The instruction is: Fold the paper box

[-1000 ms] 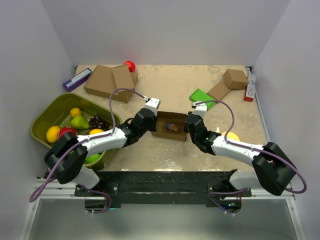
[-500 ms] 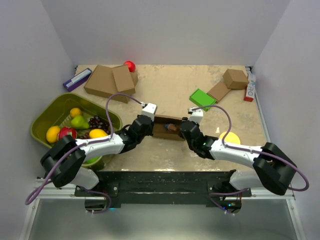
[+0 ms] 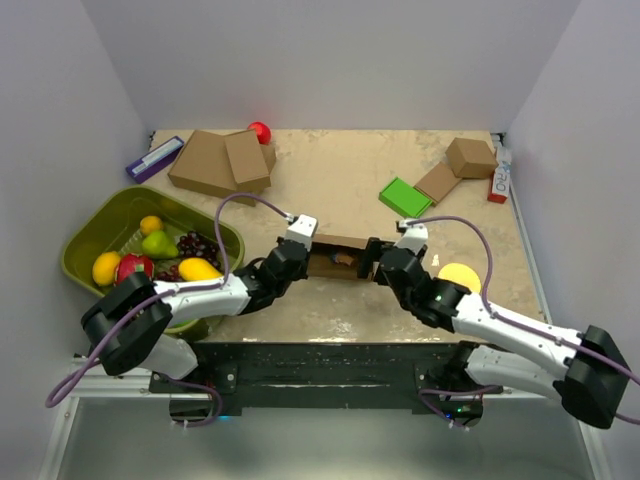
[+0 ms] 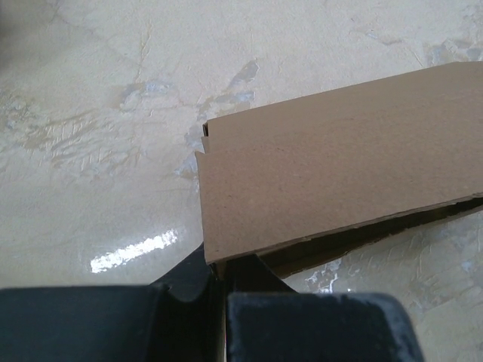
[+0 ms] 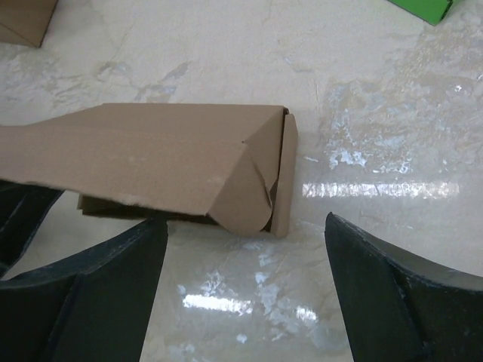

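The paper box [image 3: 338,258], a thin brown cardboard mailer, lies mid-table between both arms with its lid partly raised. My left gripper [image 3: 301,254] is shut on the box's left end; in the left wrist view its jaws [image 4: 219,283] pinch the near corner of the cardboard panel [image 4: 339,166]. My right gripper [image 3: 377,259] stands open just off the box's right end. In the right wrist view both fingers [image 5: 98,286] spread wide, nothing sits between them, and the box [image 5: 173,162] with its rounded side tab lies just ahead of the gripper [image 5: 246,235].
A green bin [image 3: 100,225] of fruit sits at the left. Stacked brown boxes [image 3: 215,160], a red ball [image 3: 259,131] and a purple item [image 3: 153,158] lie at the back left. A green block [image 3: 404,196], small brown box [image 3: 470,157] and yellow disc [image 3: 460,276] are on the right.
My right gripper has opened, let go of the box's right end and drawn back a little to the right. The left gripper stays shut on the box, which sits slightly nearer.
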Controlling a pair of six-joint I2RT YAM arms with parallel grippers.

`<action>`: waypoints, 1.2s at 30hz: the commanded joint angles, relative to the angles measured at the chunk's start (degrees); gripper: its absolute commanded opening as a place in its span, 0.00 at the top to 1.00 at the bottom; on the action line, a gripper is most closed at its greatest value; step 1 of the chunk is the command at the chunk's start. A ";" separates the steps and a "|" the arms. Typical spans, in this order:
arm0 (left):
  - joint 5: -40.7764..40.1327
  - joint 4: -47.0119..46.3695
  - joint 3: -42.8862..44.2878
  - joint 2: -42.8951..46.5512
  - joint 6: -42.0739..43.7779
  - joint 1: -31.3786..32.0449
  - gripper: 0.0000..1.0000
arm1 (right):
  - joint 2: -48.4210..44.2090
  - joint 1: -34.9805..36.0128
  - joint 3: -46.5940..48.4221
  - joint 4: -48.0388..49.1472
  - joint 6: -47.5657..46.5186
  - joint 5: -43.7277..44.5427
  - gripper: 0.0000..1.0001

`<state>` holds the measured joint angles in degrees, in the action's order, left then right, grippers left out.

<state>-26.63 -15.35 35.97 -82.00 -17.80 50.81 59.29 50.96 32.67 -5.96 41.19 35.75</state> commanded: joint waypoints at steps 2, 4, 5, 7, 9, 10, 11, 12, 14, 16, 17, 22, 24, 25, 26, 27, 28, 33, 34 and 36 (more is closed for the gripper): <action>-0.09 3.49 -1.77 0.87 0.66 0.96 1.00 | -10.05 0.19 6.16 -8.37 -0.57 -2.95 0.14; -0.61 3.58 -1.95 1.05 0.93 0.96 1.00 | -10.60 0.19 12.12 -10.12 -3.12 -6.11 0.20; -0.70 3.58 -2.04 1.05 1.01 0.96 1.00 | -9.64 0.19 14.33 -11.43 -3.31 -6.56 0.21; -0.88 3.58 -2.22 1.14 1.19 0.96 1.00 | -5.35 0.19 19.07 -13.12 -3.83 -7.70 0.21; -0.96 3.67 -2.48 1.22 1.19 1.05 1.00 | -1.65 0.19 20.77 -11.72 -4.36 -8.06 0.25; -1.05 3.67 -2.57 1.31 1.10 1.05 1.00 | 2.37 0.11 21.73 -10.75 -4.71 -7.80 0.27; -1.14 3.75 -2.74 1.66 1.19 1.14 1.00 | 4.33 0.11 22.26 -9.70 -4.98 -7.62 0.31; -1.14 3.84 -2.83 1.66 1.19 1.14 1.00 | 6.09 0.11 22.61 -7.69 -4.98 -7.45 0.33; -1.23 4.10 -3.09 2.54 1.19 1.14 0.86 | 11.87 0.11 22.53 -4.26 -4.63 -8.40 0.36; -0.97 4.80 -3.01 3.42 1.19 1.14 0.70 | 15.67 0.10 21.83 -2.93 -2.88 -9.55 0.37; -0.70 5.85 -2.92 4.81 1.19 1.14 0.56 | 18.55 0.10 21.39 -1.79 -2.00 -10.16 0.37; 2.63 11.13 -3.62 11.93 -1.09 1.31 0.26 | 22.71 0.19 14.29 3.49 2.92 -10.61 0.38; 4.91 14.29 -3.97 15.89 -1.79 1.31 0.21 | 23.76 0.19 13.13 4.37 4.07 -9.39 0.38; 6.05 15.26 -3.97 17.21 -2.75 1.31 0.20 | 24.03 0.19 12.60 4.55 4.07 -9.12 0.38; 7.11 18.57 -4.06 19.83 -3.02 1.31 0.20 | 24.21 0.19 12.51 4.72 4.07 -8.77 0.38; 10.08 19.65 -4.06 21.16 -3.98 1.31 0.19 | 24.73 0.19 12.42 4.73 3.81 -8.24 0.37; 11.50 20.79 -4.06 23.96 -4.34 1.31 0.18 | 25.08 0.19 12.51 4.64 3.72 -7.89 0.37; 18.01 28.79 -1.00 30.05 -5.05 1.14 0.13 | 26.84 0.19 12.60 4.72 3.99 -8.32 0.37; 18.11 29.32 0.06 29.88 -4.88 1.14 0.11 | 26.85 0.11 12.69 4.99 3.90 -8.59 0.37; 17.93 29.16 3.74 28.13 -3.74 0.88 0.10 | 26.58 0.11 12.86 5.08 3.55 -9.03 0.35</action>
<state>-12.05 10.44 33.17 -52.56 -21.54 51.88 85.47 51.00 45.63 -1.87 43.62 26.20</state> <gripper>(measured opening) 0.892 0.634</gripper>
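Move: The box lid's middle lies about 8 cm to the right hand's left, 2 cm ahead and 5 cm below; the doll is under it inside the box, some 6 cm left, 1 cm ahead and 8 cm down. A green box sits about 16 cm ahead and 8 cm right, 10 cm lower. From the left hand, already gripping the box's near left end, the lid's middle is 8 cm right and 2 cm ahead, about level. Up in a quick arc of about 14 cm, then left and down past its starting height, the right hand swings over onto the box lid, tilting its fingers down some 10 degrees and narrowing them partway, to press the tips on the lid's middle. The left hand first holds the box's left end, then opens wide, lets go, and backs off about 8 cm towards the base while rising. ##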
